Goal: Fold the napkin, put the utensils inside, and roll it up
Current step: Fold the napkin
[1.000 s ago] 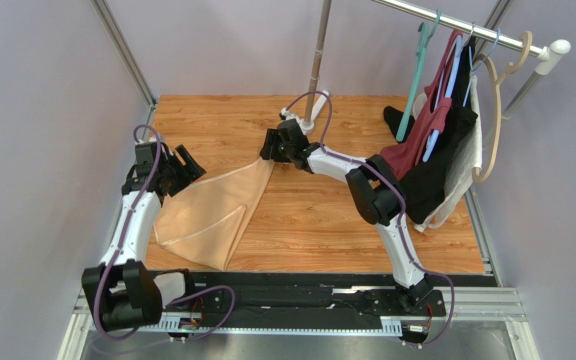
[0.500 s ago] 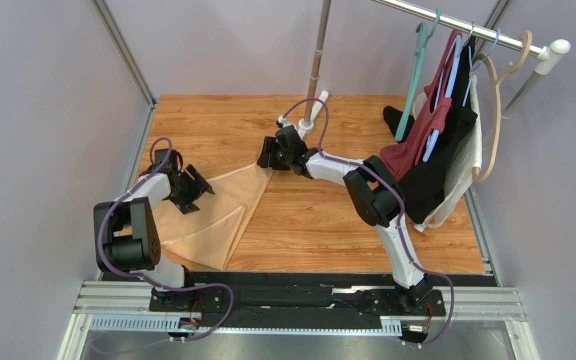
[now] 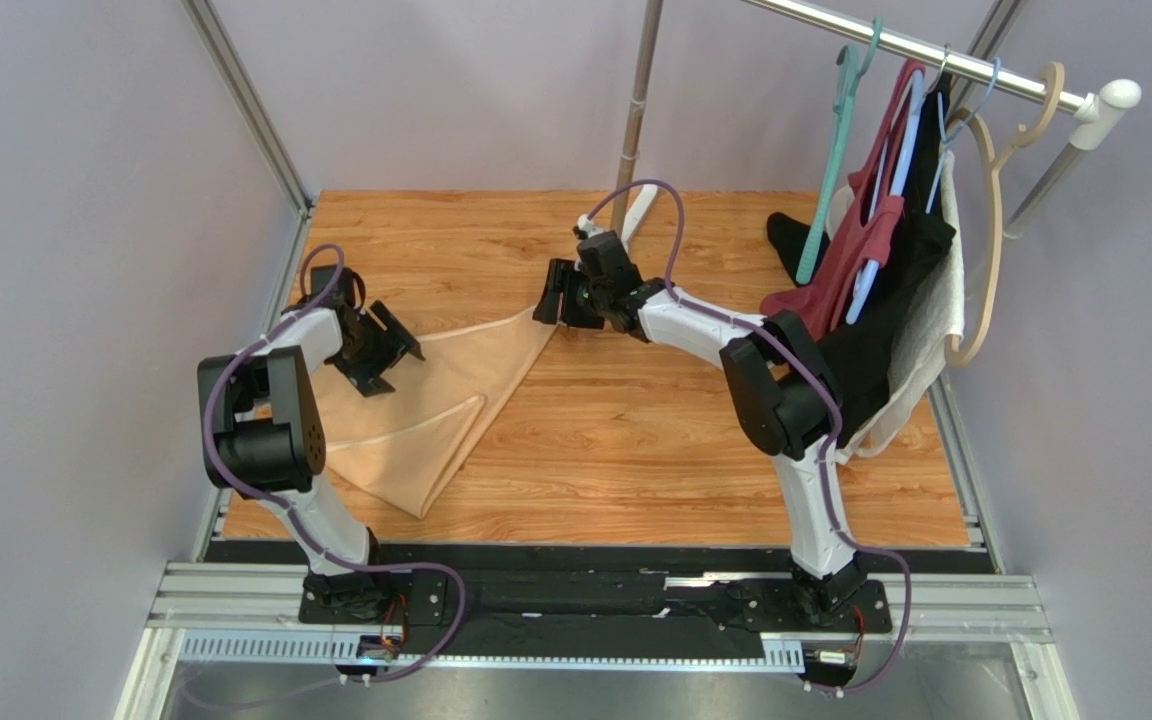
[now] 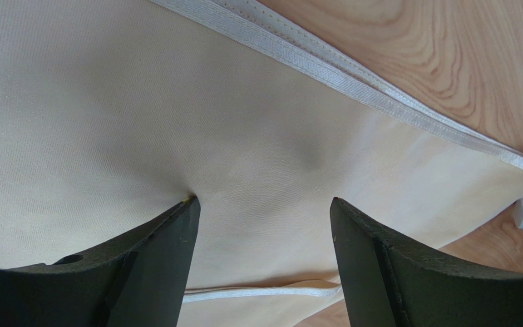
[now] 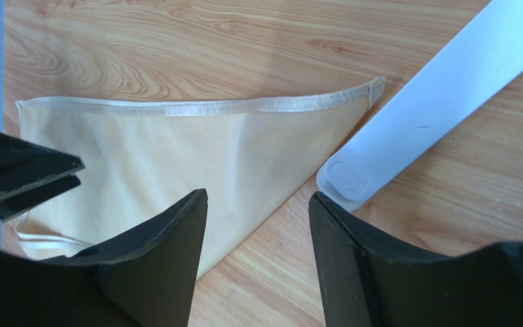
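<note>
The peach-tan napkin (image 3: 447, 393) lies folded into a rough triangle on the left of the wooden table, its white hem showing. My left gripper (image 3: 376, 348) hovers open over the napkin's left part. In the left wrist view the napkin (image 4: 244, 122) fills the frame, the left gripper (image 4: 264, 201) is spread wide, and one fingertip (image 4: 188, 204) dents the fabric. My right gripper (image 3: 557, 294) stands open just beyond the napkin's far right corner. In the right wrist view the right gripper (image 5: 257, 197) is over the cloth edge and bare wood, holding nothing. The utensils are out of view.
A metal pole (image 3: 635, 105) rises at the back centre, its long white foot (image 5: 435, 102) lying right beside the napkin corner (image 5: 375, 87). Dark red, black and white garments (image 3: 875, 300) hang on a rack at the back right. A wall runs close along the table's left side.
My left arm has lowered its gripper over the napkin. The napkin's near tip has slid up and left. The right gripper has shifted slightly right.
</note>
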Controlling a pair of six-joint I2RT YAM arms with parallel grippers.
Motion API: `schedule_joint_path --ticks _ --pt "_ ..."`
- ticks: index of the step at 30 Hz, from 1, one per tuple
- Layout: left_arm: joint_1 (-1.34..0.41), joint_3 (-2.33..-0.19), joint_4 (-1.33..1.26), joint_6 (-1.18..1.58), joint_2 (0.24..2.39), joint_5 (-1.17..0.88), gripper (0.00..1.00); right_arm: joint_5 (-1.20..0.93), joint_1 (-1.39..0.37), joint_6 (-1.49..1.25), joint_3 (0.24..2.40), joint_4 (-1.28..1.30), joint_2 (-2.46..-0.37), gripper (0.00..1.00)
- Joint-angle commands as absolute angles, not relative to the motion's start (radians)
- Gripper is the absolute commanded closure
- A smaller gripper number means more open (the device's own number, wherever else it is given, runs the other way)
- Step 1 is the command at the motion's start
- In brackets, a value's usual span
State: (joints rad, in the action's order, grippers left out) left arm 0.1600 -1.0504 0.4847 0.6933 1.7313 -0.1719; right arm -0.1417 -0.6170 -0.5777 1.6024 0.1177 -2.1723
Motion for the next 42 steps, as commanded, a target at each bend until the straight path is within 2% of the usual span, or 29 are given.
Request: schedule_joint_path --ticks 1,14,20,29,42 --pt "0.193 -1.126 0.512 0.663 1.79 -0.138 0.2 -0.172 -0.609 -0.555 1.611 0.146 -2.108 0.39" --pt "0.248 -1.095 0.505 0.632 1.747 -0.127 0.19 -0.21 -0.587 -0.572 1.69 0.149 -2.186 0.39" --pt "0.242 -1.127 0.514 0.612 1.724 -0.153 0.2 -0.261 -0.588 -0.607 1.776 0.061 -2.282 0.39" --pt "0.167 -1.178 0.537 0.545 1.577 -0.11 0.19 -0.173 -0.588 -0.626 1.983 0.118 -2.463 0.4" --pt "0.15 -1.184 0.531 0.541 1.45 -0.156 0.19 -0.089 -0.554 -0.706 2.028 0.132 -2.534 0.42"
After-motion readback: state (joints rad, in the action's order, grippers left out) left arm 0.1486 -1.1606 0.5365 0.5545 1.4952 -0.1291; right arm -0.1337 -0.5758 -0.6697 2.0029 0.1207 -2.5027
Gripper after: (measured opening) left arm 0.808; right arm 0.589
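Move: The left hand's spread pads rest on a patch of the napkin directly below them; the folded flap's corner lies about 10 cm to their right and 2 cm back. From the open right hand, the napkin's right tip is roughly 8 cm ahead, 2 cm right and 4 cm below; the near end of the stand's white foot lies some 2 cm ahead and 4 cm right, equally low. Left pads drag the napkin 3.5 cm left, then rise; open right hand advances 8 cm towards napkin tip. ##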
